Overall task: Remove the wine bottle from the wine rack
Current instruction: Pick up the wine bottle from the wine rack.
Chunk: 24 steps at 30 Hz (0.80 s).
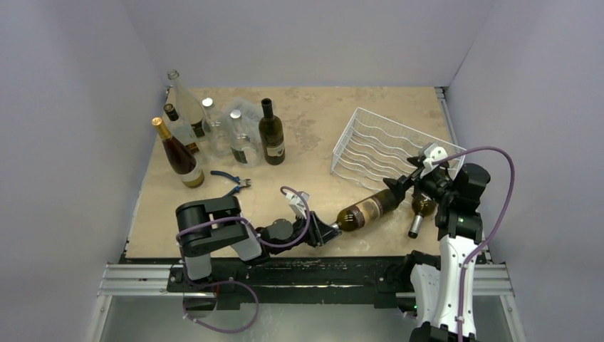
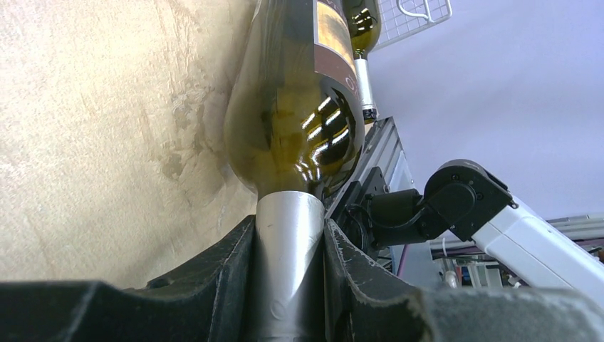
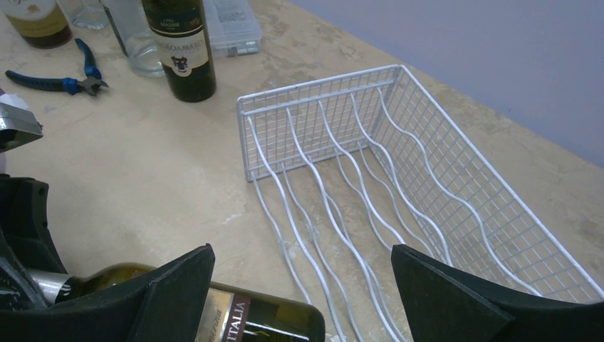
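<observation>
A dark green wine bottle (image 1: 367,209) with a brown label lies on its side on the table, its base at the near edge of the white wire wine rack (image 1: 388,146). My left gripper (image 1: 329,226) is shut on its silver foil neck (image 2: 288,242), a finger pressed against each side. The bottle's body (image 2: 292,100) rises ahead of the left wrist camera. My right gripper (image 3: 303,281) hangs open over the bottle's base (image 3: 249,320) and the rack's wavy wires (image 3: 370,164), holding nothing. A second dark bottle (image 1: 420,208) lies beside the right arm.
Several upright bottles (image 1: 271,132) stand at the back left, with a clear plastic box (image 1: 246,110) among them. Blue-handled pliers (image 1: 231,179) lie on the table in front of those bottles. Walls close in on the left, right and far sides.
</observation>
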Motion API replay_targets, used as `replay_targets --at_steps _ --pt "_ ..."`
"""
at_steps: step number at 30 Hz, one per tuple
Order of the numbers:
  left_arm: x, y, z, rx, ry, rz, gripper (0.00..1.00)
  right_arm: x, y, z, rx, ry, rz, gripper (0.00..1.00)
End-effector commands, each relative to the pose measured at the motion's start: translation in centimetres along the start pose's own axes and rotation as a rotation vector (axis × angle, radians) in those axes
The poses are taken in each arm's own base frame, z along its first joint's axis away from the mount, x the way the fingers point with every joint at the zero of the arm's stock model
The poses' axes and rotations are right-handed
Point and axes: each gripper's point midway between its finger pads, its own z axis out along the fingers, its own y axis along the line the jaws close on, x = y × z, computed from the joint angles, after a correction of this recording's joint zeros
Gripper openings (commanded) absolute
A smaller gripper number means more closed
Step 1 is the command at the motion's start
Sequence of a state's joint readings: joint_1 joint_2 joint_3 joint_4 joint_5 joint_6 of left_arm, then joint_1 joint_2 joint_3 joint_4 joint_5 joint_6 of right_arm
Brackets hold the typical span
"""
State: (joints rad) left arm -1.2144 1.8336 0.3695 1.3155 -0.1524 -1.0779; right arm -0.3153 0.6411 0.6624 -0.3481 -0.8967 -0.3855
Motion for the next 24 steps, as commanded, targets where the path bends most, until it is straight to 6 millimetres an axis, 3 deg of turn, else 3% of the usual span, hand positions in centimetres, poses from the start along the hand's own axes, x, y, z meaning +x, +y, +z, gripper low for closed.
replay_targets --at_steps 1,24 --pt "-2.9 -2.9 -0.7 0.090 -0.114 -0.027 0.00 0.3 1.2 0.1 -0.088 0.014 -0.012 0.99" --pt "-1.7 -3.2 -1.7 0.039 -0.001 -0.058 0.00 3.2 8.8 1.6 -0.505 0.080 -0.242 0.99"
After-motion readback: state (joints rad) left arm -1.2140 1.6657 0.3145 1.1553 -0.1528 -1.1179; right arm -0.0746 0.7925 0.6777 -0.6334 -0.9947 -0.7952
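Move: The wine bottle is already out of the rack, its neck held in the left gripper; its middle is about 9 cm to that hand's right, 5 cm ahead and 2 cm lower. From the empty right gripper that middle lies some 6 cm left, 5 cm back and 15 cm below. The wine rack's middle is about 11 cm ahead of the right hand and 4 cm right, the last bottle 12 cm right and 1 cm ahead, both roughly 17 cm below. Swing the open right gripper left, down and back, about 9 cm in all, to come in over the label of the wine bottle, turning it some 25 degrees counter-clockwise and keeping the fingers wide. Meanwhile keep the left gripper's pinch on the neck and ease the bottle about 2 cm left, rising slightly and slowing. ##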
